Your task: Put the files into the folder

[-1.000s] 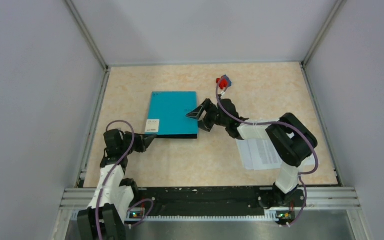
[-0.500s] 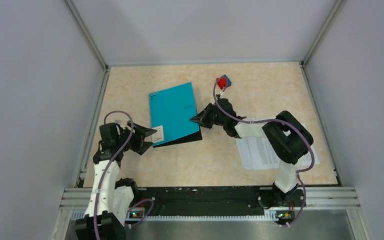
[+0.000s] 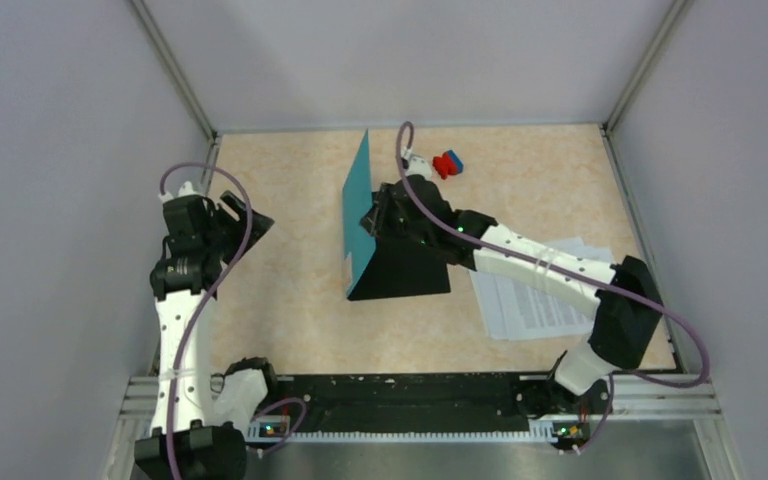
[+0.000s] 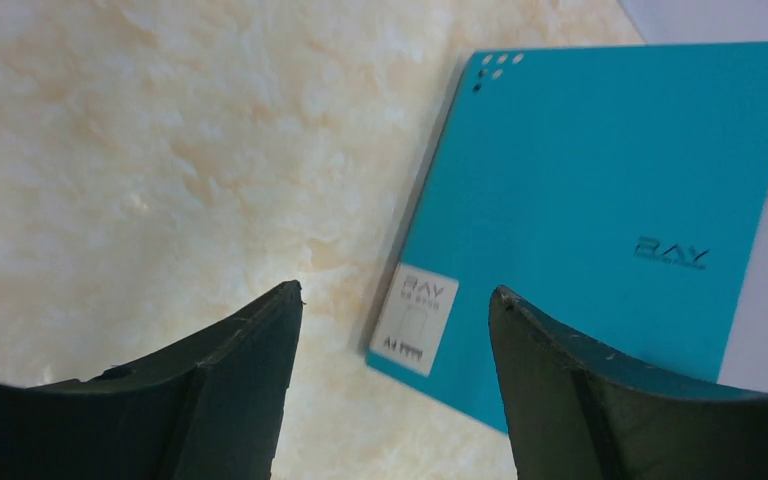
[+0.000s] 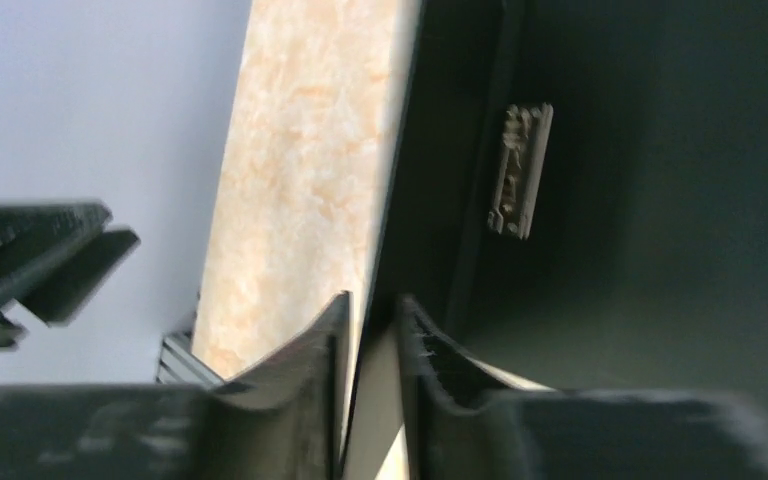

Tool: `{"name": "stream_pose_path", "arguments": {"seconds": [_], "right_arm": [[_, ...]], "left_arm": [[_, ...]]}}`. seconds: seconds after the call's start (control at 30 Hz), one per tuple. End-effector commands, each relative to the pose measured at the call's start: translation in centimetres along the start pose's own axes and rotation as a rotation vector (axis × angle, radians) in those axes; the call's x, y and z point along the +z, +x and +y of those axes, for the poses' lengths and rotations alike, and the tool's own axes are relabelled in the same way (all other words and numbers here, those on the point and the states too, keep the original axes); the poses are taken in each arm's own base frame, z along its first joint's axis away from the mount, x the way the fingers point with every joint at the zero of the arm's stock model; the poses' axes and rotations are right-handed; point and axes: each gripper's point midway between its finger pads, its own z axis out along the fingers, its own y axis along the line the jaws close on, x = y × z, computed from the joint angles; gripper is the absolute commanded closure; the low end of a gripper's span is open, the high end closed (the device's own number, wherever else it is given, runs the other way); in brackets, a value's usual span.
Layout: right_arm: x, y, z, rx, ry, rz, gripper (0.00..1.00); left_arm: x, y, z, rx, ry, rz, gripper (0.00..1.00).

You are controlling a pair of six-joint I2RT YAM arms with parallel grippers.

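The folder stands open in the middle of the table. Its teal cover [image 3: 357,212] is upright and its black inside [image 3: 407,268] lies flat. My right gripper [image 3: 373,218] is shut on the cover's free edge, which shows as a thin line between the fingers in the right wrist view [image 5: 374,300], beside the black inside [image 5: 620,220]. My left gripper [image 3: 249,217] is open and empty, raised to the left of the folder. Its wrist view shows the teal cover [image 4: 600,190] with its white label [image 4: 415,320] beyond the open gripper [image 4: 397,292]. The files [image 3: 538,302] lie at the right, partly under the right arm.
A small red-and-blue object [image 3: 448,163] lies at the back, just right of the folder. A metal clip [image 5: 520,170] sits on the folder's black inside. Grey walls close in the table on the left, back and right.
My right gripper has swung the teal cover from nearly flat up to vertical, opening the folder. My left gripper has let go of the folder's near-left corner and pulled back up and left.
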Motion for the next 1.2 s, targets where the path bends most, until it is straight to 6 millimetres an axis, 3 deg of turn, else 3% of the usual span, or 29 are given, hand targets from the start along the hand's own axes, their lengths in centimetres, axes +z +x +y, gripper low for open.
{"name": "stream_pose_path", "arguments": {"seconds": [0.0,0.07,0.23,0.47,0.57,0.73,0.8,0.93,1.17], "right_arm": [[1.9,0.9,3.0,-0.153,0.027,-0.003,0.63],[4.3,2.2,4.4,-0.191,0.011,0.014,0.49],[7.7,4.6,8.2,-0.256,-0.056,0.042,0.31],[7.6,7.8,12.2,-0.331,-0.173,0.061,0.14],[7.5,8.4,13.3,-0.335,-0.264,0.057,0.10],[7.8,11.6,14.0,-0.400,-0.366,0.111,0.09],[7.0,12.2,14.1,-0.422,-0.387,0.107,0.08],[4.9,12.5,14.3,-0.471,-0.432,0.068,0.06],[4.3,14.1,13.9,-0.530,-0.429,0.075,0.06]], "left_arm": [[-1.0,-4.1,-1.5,0.053,-0.009,-0.133,0.26],[-1.3,-5.4,-2.4,0.052,-0.009,-0.153,0.26],[-3.1,-9.1,-4.1,0.072,-0.030,-0.255,0.27],[-6.4,-13.3,-6.9,0.091,-0.015,-0.397,0.27],[-6.5,-14.0,-8.8,0.121,0.022,-0.388,0.27],[-5.0,-12.4,-13.1,0.227,0.110,-0.279,0.28],[-3.8,-11.5,-13.9,0.245,0.135,-0.214,0.28],[0.0,-8.4,-14.0,0.264,0.190,-0.032,0.29],[5.4,-4.3,-11.4,0.250,0.176,0.139,0.31]]}}
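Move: The folder's cover stands nearly on edge at my right fingers, its middle about 5 cm to their left, 2 cm ahead and 6 cm below. The folder's black base has its middle about 2 cm ahead, 4 cm to the right and 14 cm down; a red-blue block lies some 21 cm ahead and 15 cm to the right. From my empty left hand the cover's middle is about 21 cm right and 4 cm ahead, 6 cm down, and the base about 26 cm right, 4 cm ahead and 14 cm lower. I sweep my right hand about 17 cm left and down with the cover, letting its nearly shut fingers spread wide, then draw it back some 9 cm, turning counter-clockwise, a finger against the cover's inner face. My open left hand first rises about 17 cm, edging forward and left, then swings right, forward and down over the cover's far end. ##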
